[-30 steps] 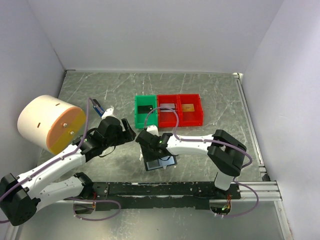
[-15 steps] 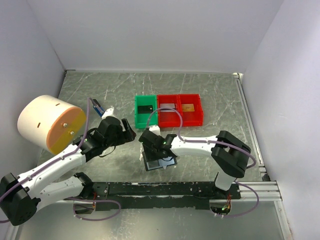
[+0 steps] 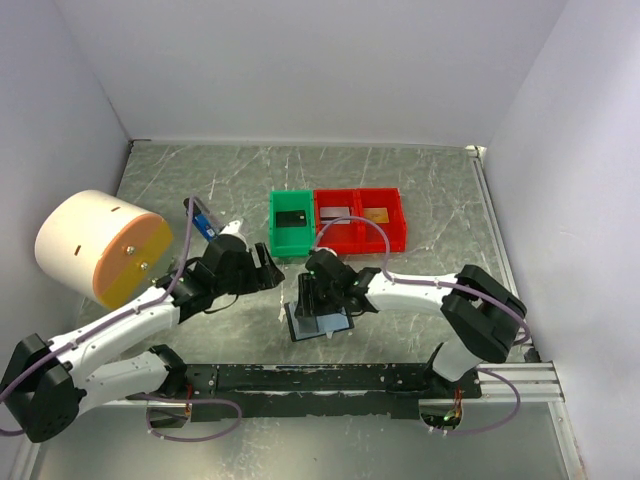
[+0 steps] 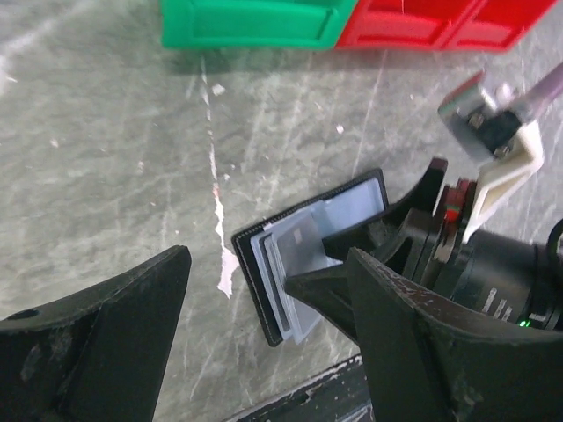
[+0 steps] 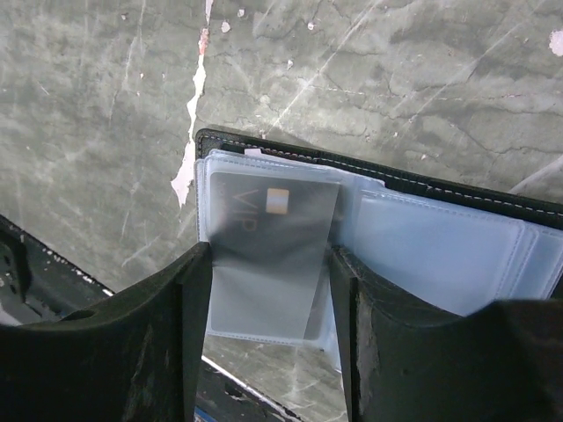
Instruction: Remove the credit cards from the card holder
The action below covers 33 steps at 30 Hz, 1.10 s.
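Note:
The black card holder (image 3: 322, 324) lies open on the table, its pale blue sleeves (image 5: 440, 251) fanned out. A grey credit card (image 5: 273, 220) marked VIP sits inside the left sleeve. My right gripper (image 5: 270, 259) reaches down over it, and its two fingers press against both side edges of that sleeve and card. In the top view this right gripper (image 3: 318, 300) covers the holder's upper part. My left gripper (image 4: 264, 264) hovers open to the left of the card holder (image 4: 257, 268), holding nothing. Three other credit cards lie in the bins: black (image 3: 291, 217), silvery (image 3: 336, 212), orange-gold (image 3: 377, 214).
A green bin (image 3: 275, 225) and a red double bin (image 3: 360, 238) stand just behind the holder. A big cream cylinder with an orange face (image 3: 100, 245) fills the left side. A small blue and black stick (image 3: 200, 220) lies beside it. A black rail (image 3: 330, 378) runs along the front edge.
My right gripper has turned in place over the holder, narrowing its jaws onto the sleeve with the grey card. My left arm has shifted slightly right, still open.

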Each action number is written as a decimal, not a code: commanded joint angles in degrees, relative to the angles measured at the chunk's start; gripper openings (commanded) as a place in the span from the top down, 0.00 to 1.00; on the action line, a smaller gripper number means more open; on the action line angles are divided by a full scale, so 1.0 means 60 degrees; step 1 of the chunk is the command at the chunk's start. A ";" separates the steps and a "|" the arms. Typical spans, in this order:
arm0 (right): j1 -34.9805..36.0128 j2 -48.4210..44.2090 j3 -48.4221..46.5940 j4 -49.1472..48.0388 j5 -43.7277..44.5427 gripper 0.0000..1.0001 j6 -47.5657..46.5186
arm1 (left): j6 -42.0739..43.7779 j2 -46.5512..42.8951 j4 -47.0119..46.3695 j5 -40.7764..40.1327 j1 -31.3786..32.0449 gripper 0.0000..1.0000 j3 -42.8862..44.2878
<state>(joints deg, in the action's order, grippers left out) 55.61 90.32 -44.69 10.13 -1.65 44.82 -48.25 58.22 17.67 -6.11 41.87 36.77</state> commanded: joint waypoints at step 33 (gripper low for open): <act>-0.1106 -0.0280 0.1967 -0.1301 -0.1373 0.57 0.0133 | -0.2627 0.1388 -0.5720 0.2625 0.1528 0.45 -0.2824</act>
<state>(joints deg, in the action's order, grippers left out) 49.82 86.48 -35.77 -2.24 -11.57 46.52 -63.29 65.01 -12.62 10.04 50.30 19.94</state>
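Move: The right hand already has the VIP card, in its clear pocket, between its pads. From the left hand that card lies about 10 cm to the right, 9 cm back and 10 cm down. The open card holder is centred some 3 cm right of the card and slightly beneath it. The green box sits roughly 13 cm ahead of the left hand, 6 cm right and 10 cm below. The right fingers keep their pinch on the edges of the carded pocket, holding nearly in place while that hand rolls about 10 degrees, left side up. The left hand, touching nothing yet, sweeps back and right about 7 cm each way and sinks 5 cm towards the held pocket, rolling left side down some 20 degrees and narrowing its fingers partway. ##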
